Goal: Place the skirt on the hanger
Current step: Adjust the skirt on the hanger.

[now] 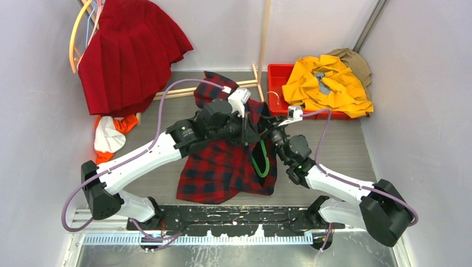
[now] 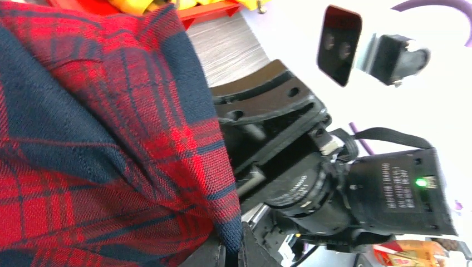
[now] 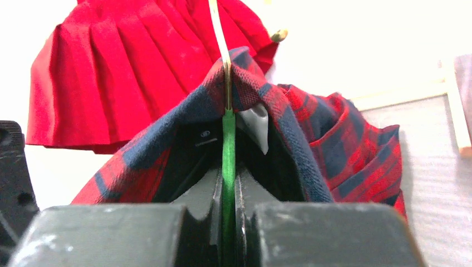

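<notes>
The bright-red pleated skirt (image 1: 125, 55) hangs at the back left against the wall, and shows behind the plaid skirt in the right wrist view (image 3: 128, 67). What bears it is cut off by the frame's top edge, so I cannot pick out the cream hanger. Both grippers work at mid-table, away from the bright-red skirt. My left gripper (image 1: 253, 130) (image 2: 243, 253) is shut on the edge of a red-and-black plaid skirt (image 1: 222, 167) (image 2: 83, 139). My right gripper (image 1: 273, 133) (image 3: 228, 189) is shut on a green hanger (image 1: 260, 161) (image 3: 228, 144) that runs up inside the plaid skirt's waist.
An orange hanger (image 1: 72, 39) hangs beside the bright-red skirt. A white and orange cloth (image 1: 108, 136) lies below it. At the back right a red bin (image 1: 275, 83) holds a yellow garment (image 1: 328, 83). A wooden rack post (image 1: 261, 39) stands at the back.
</notes>
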Controlling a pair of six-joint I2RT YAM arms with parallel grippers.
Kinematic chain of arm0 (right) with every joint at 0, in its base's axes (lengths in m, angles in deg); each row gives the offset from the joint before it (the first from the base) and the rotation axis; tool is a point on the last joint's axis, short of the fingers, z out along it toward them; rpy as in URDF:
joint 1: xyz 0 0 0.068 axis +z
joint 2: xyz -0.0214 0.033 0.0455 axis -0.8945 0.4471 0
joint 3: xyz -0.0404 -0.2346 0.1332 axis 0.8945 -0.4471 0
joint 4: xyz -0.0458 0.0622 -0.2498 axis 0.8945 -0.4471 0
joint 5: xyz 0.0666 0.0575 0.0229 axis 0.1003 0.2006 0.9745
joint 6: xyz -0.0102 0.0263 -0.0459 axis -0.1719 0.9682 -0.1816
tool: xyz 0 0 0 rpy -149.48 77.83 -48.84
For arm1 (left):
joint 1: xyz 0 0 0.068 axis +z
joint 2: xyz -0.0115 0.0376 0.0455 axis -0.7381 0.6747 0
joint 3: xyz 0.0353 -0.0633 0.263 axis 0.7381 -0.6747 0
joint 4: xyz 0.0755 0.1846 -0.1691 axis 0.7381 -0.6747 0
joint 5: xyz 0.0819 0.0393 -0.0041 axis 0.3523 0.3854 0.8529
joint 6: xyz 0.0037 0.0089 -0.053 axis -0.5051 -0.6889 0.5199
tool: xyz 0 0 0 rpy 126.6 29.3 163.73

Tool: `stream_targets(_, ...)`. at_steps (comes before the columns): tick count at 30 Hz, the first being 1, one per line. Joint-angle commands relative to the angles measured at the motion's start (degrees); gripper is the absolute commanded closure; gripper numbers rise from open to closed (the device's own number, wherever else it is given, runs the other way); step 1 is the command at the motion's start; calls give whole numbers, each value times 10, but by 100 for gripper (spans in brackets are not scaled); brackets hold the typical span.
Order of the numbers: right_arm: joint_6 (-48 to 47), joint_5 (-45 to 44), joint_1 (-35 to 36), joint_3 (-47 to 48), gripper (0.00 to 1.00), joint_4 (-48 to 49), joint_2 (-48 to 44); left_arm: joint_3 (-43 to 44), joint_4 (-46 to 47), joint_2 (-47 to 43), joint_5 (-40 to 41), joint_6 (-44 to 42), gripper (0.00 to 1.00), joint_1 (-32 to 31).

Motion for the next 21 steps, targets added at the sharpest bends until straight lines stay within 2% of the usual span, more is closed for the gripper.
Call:
stream_targets(1,-50,-6,5,56,99,173,33,26,82,-19,-123,56,92,-53)
stream_targets(6,-77,-1,15,82,99,209,44,71,73,-9,-129,56,92,-77)
stream_targets(8,-90,6,15,93,99,218,38,82,72,-10,-130,56,89,-84)
stream_targets(11,-103,14,15,104,99,235,20,102,54,-17,-121,42,76,-86)
stream_targets(13,-107,16,15,109,99,245,2,125,22,-21,-108,22,60,-86)
stream_targets(16,-105,19,15,113,99,259,-21,168,-33,-29,-85,-12,45,-86)
stream_targets(18,-98,19,15,113,99,269,-33,195,-62,-36,-70,-26,41,-86)
stream_targets(21,-88,20,15,108,99,280,-50,241,-104,-45,-40,-50,42,-86)
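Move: The left fingers pinch the plaid skirt's waistband edge; the fold of that waistband over the hanger's neck lies about 8 cm ahead, 3 cm right and 3 cm above them, and the green hanger's neck about 4 cm ahead and 4 cm right. From the right hand, which already grips the green hanger, the fold is some 6 cm ahead and 2 cm up, the wire hook about 9 cm ahead, and the red bin roughly 17 cm ahead, 22 cm right and 22 cm below. Both hands lift together: the right keeps its grip on the green hanger and carries it up about 14 cm, tipping its fingers up some 25 degrees and easing back a little towards the end. The left hand, pinching the waistband at first, draws back and slightly right, then climbs steadily alongside, about 13 cm up and 6 cm back in all, and opens its fingers past halfway late in the rise to ease off the cloth. ##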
